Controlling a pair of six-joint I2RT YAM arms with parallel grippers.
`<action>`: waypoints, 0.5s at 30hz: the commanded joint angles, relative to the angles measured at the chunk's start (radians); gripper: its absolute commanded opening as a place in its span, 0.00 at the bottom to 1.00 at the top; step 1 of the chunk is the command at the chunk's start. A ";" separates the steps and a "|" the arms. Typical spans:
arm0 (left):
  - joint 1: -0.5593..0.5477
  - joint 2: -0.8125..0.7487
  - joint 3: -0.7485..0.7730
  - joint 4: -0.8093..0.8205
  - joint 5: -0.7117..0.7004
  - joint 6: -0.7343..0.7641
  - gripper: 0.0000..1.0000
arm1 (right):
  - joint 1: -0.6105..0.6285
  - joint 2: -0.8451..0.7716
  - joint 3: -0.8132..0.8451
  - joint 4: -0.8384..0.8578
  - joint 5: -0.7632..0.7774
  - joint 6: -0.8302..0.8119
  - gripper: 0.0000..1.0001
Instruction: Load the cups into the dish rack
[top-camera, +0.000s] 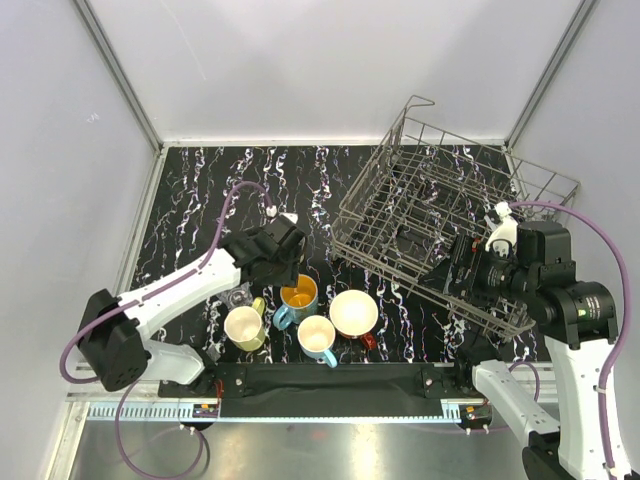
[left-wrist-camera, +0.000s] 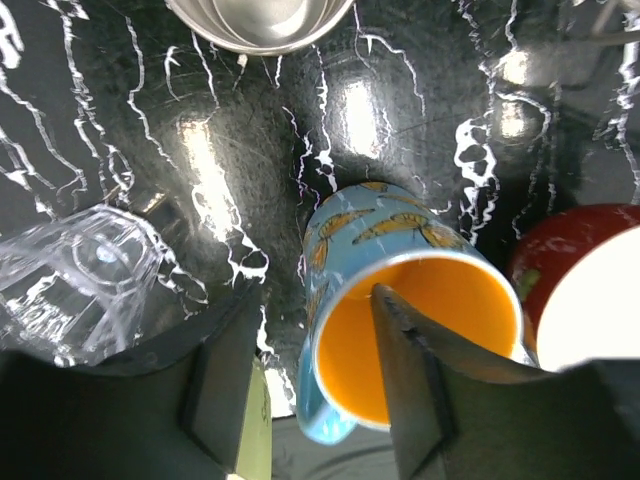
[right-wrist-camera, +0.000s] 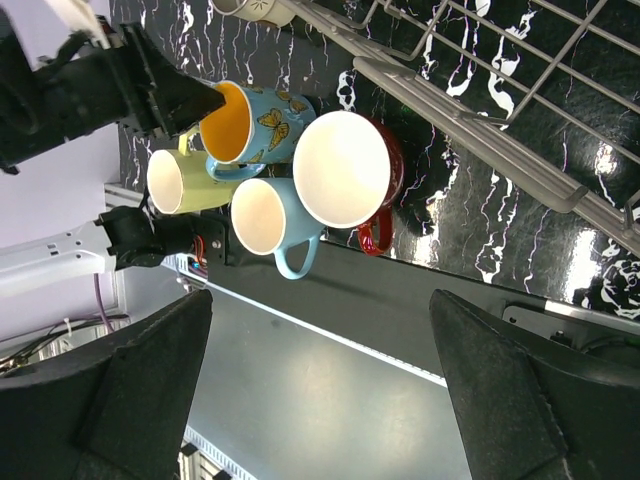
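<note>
The teal butterfly cup (left-wrist-camera: 440, 225) with an orange inside (top-camera: 298, 293) stands among the cups near the front. My left gripper (left-wrist-camera: 310, 300) straddles its rim: one finger (left-wrist-camera: 410, 380) is inside, the other (left-wrist-camera: 225, 380) outside, with a gap to the wall. Around it stand a yellow-green cup (top-camera: 245, 328), a light-blue cup (top-camera: 317, 337), a wide red mug (top-camera: 354, 313) and a clear tumbler (left-wrist-camera: 80, 280). A steel cup (left-wrist-camera: 260, 20) is just beyond. The dish rack (top-camera: 450, 195) sits at the back right. My right gripper (top-camera: 445, 272) hangs open and empty at the rack's near side.
A black padded strip (top-camera: 320, 380) runs along the table's near edge, in front of the cups. White walls with metal posts close in the table on three sides. The rack's front rail (right-wrist-camera: 480, 110) is close to the red mug (right-wrist-camera: 345, 170).
</note>
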 joint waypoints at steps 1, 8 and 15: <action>-0.002 0.021 -0.028 0.069 0.010 0.024 0.51 | 0.001 -0.010 0.018 -0.038 -0.017 -0.034 0.97; -0.002 0.030 -0.079 0.105 0.053 0.025 0.33 | 0.001 -0.005 0.008 -0.037 -0.014 -0.042 0.97; -0.002 0.035 -0.076 0.105 0.072 0.047 0.15 | 0.001 -0.001 -0.004 -0.028 -0.020 -0.047 0.96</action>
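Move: The blue mug with the orange inside stands with its middle about 3 cm to the left hand's right, 2 cm back and some 7 cm below; its left rim is nearly under the fingers. From the hand, the metal cup is about 7 cm ahead, the clear glass 10 cm left and 2 back, the red mug 14 cm right and 6 back. The blue mug lies roughly 25 cm left of the right hand, 7 ahead and 24 below. The left hand sinks about 3 cm, easing slightly back, and closes its fingers astride the blue mug's left rim. ##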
